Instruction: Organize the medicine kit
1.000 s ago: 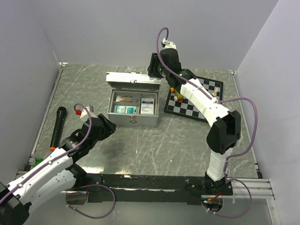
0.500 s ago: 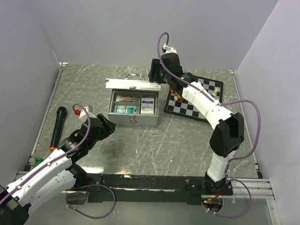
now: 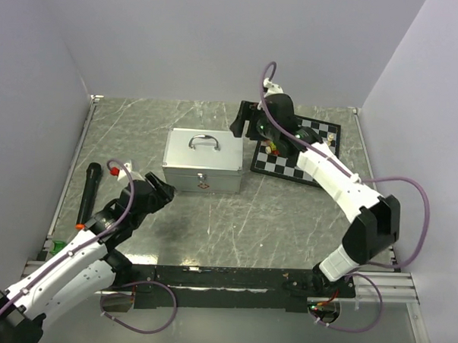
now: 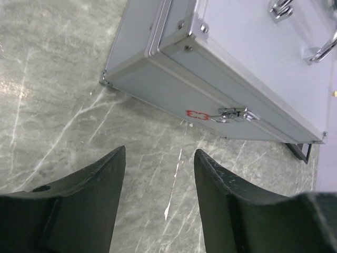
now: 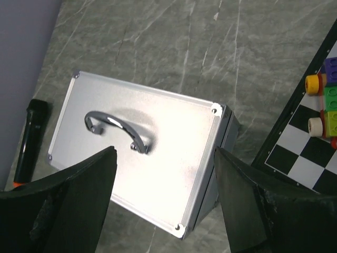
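The medicine kit [image 3: 203, 161], a silver metal case, stands closed on the marble table with its curved handle [image 3: 204, 142] on top and its latch [image 3: 203, 183] facing the arms. My right gripper [image 3: 241, 120] hovers open above the kit's rear right corner and holds nothing; in the right wrist view the lid [image 5: 142, 153] lies below the open right gripper [image 5: 165, 152]. My left gripper [image 3: 161, 191] is open just off the kit's front left corner, apart from it. In the left wrist view the latch [image 4: 234, 113] and a red sticker show beyond the left gripper [image 4: 159, 158].
A black microphone [image 3: 89, 192] lies near the left wall. A chessboard [image 3: 298, 155] with coloured toy blocks [image 3: 274, 148] on it sits right of the kit, under the right arm. Walls close in the table on three sides.
The kit's lid has come down from upright to shut, hiding the contents. My right gripper let it go, opened wider and drew back to the right. The left arm barely moved.
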Action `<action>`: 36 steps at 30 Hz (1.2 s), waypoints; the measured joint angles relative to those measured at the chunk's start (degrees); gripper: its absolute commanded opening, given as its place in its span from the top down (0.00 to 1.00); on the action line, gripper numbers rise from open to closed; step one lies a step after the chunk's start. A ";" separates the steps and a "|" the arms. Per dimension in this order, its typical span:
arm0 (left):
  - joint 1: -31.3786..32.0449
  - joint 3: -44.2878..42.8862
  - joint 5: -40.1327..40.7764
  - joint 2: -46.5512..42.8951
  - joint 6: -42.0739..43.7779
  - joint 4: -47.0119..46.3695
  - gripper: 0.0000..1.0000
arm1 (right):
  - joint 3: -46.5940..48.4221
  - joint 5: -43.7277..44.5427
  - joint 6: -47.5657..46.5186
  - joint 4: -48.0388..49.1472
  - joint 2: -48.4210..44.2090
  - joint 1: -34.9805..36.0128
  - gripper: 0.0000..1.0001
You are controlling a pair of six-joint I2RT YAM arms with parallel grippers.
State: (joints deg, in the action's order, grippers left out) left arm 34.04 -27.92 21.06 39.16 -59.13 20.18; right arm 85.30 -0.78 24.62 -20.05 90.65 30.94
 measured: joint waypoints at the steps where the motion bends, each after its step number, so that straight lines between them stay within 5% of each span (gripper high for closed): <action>1: 0.00 -0.17 0.26 -0.35 0.09 0.22 0.37 | -1.46 -0.57 0.00 0.63 -1.25 -0.09 0.20; 7: -3.61 -5.29 0.59 -1.33 3.37 -0.26 0.23 | -15.82 -7.76 0.09 8.66 -7.61 -0.72 0.22; 12: -10.67 -9.57 -7.28 3.19 6.75 -7.61 0.20 | -24.72 -12.41 0.20 11.85 -9.84 -0.70 0.23; 21: -11.32 6.78 -30.93 4.13 8.44 -30.40 0.11 | -18.95 -9.79 0.11 12.92 -8.68 -1.03 0.21; 28: -11.32 14.25 -36.54 4.85 7.54 -45.40 0.06 | -12.48 -11.17 1.22 14.75 -3.72 -1.25 0.19; 36: -10.95 14.51 -40.24 18.38 5.86 -59.52 0.06 | -4.13 -12.44 1.46 13.07 6.08 -1.75 0.18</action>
State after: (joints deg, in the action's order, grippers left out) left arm 23.09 -13.41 -19.18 57.54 -53.28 -39.33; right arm 81.17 -13.21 26.09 -6.98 96.73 29.19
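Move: The closed case's front latch is about 9 cm ahead of the left hand, 10 cm to its right and some 5 cm lower; the lid handle is roughly 17 cm ahead, 11 cm to the right, level in height. From the right hand, over the lid's right end, that handle is about 10 cm left, 2 cm ahead and 12 cm below. The toy bricks are some 8 cm ahead of this hand, 12 cm right, 24 cm below. The open left hand heads for the case's front latch: up about 9 cm and forward 5, then right and back down, ending about 8 cm to the right while it turns some 30 degrees clockwise, levels off and spreads its fingers wide. The right hand, still open, draws back and down about 7 cm, returns forward and up, then drifts left and down over the lid towards the handle. No contact can be seen. ##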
